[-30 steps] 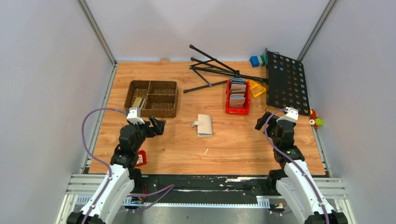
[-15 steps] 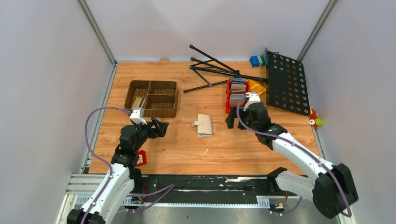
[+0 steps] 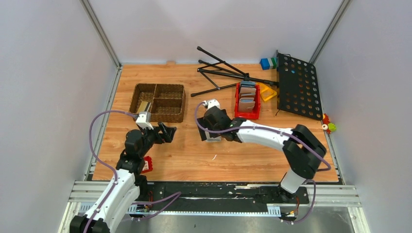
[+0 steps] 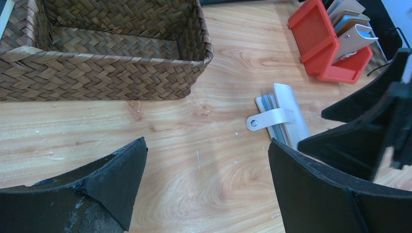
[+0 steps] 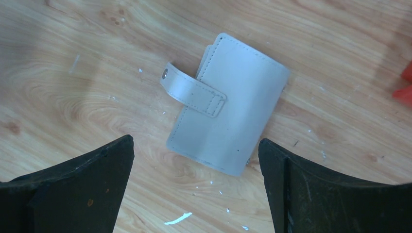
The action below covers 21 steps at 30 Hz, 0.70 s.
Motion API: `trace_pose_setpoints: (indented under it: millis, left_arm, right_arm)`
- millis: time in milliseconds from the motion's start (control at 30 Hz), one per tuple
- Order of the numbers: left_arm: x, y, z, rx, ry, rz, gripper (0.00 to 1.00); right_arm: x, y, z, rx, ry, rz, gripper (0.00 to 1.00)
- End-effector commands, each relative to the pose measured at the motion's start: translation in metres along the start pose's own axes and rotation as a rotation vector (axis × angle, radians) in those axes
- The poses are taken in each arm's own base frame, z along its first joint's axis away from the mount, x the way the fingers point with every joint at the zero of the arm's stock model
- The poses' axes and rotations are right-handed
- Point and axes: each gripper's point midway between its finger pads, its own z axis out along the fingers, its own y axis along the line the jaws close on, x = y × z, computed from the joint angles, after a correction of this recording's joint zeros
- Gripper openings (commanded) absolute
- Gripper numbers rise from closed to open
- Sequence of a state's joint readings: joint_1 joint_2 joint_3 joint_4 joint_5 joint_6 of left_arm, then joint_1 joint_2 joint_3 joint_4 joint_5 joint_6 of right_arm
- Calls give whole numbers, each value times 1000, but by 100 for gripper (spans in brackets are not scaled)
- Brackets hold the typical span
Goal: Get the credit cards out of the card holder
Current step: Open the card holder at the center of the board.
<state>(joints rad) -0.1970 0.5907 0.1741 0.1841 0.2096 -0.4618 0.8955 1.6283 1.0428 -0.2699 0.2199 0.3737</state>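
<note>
The card holder (image 5: 233, 116) is a beige folded wallet lying flat on the wooden table, its strap tab (image 5: 192, 92) laid across the cover. In the left wrist view the card holder (image 4: 286, 114) shows pale blue pocket edges. The credit cards are hidden inside it. My right gripper (image 5: 195, 145) hovers open just above the holder's near edge, with nothing between its fingers. From above, the right gripper (image 3: 206, 132) covers most of the card holder (image 3: 214, 137). Left of the holder, my left gripper (image 3: 166, 131) stands open and empty over bare wood (image 4: 208, 145).
A brown woven basket (image 3: 158, 86) with compartments stands at the back left, a flat tan piece (image 3: 142, 106) in its left pocket. A red bin (image 3: 239, 102) of other wallets, a folded black stand (image 3: 228, 73) and a perforated black panel (image 3: 297, 86) lie behind.
My right arm has swung left across the table from the right edge to just over the card holder. The left arm has barely shifted. Both grippers stay open.
</note>
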Motion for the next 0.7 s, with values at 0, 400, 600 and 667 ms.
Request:
trace_pose_setpoints:
  millis: [0, 400, 600, 667]
  left_arm:
    - [-7, -6, 2, 32, -25, 29, 100]
    - [-7, -7, 2, 38, -19, 27, 100]
    - [-6, -8, 2, 41, -16, 26, 100]
    - [-6, -8, 2, 45, -18, 27, 100]
  right_arm:
    - [2, -3, 10, 151, 27, -11, 100]
    - [8, -20, 16, 310, 50, -38, 74]
    - [-7, -24, -6, 238, -34, 59, 60]
    - [-5, -30, -12, 209, -49, 103, 55]
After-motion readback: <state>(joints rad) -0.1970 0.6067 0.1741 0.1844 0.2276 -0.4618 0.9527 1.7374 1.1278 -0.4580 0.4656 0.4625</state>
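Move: The card holder lies just under the right hand, its middle about 3 cm ahead, 1 cm to the right and roughly 4 cm below. The red box stands some 16 cm ahead and 17 cm to the right of this hand; the woven basket is about 16 cm ahead and 25 cm to its left. A white strip lies about 9 cm back and 2 cm right. From the left hand, the holder is some 18 cm right, 1 cm ahead and 9 cm below. The right hand sinks about 3.5 cm onto the near half of the card holder, rolling its left side down some 15 degrees as the wide-open fingers begin to close across the holder's width. With one fingertip at the free left edge and the other by the right-hand, hinged edge, it then draws about 3 cm to the right and rises roughly 1 cm, turning slightly clockwise while the fingers keep narrowing to a little over half open. ##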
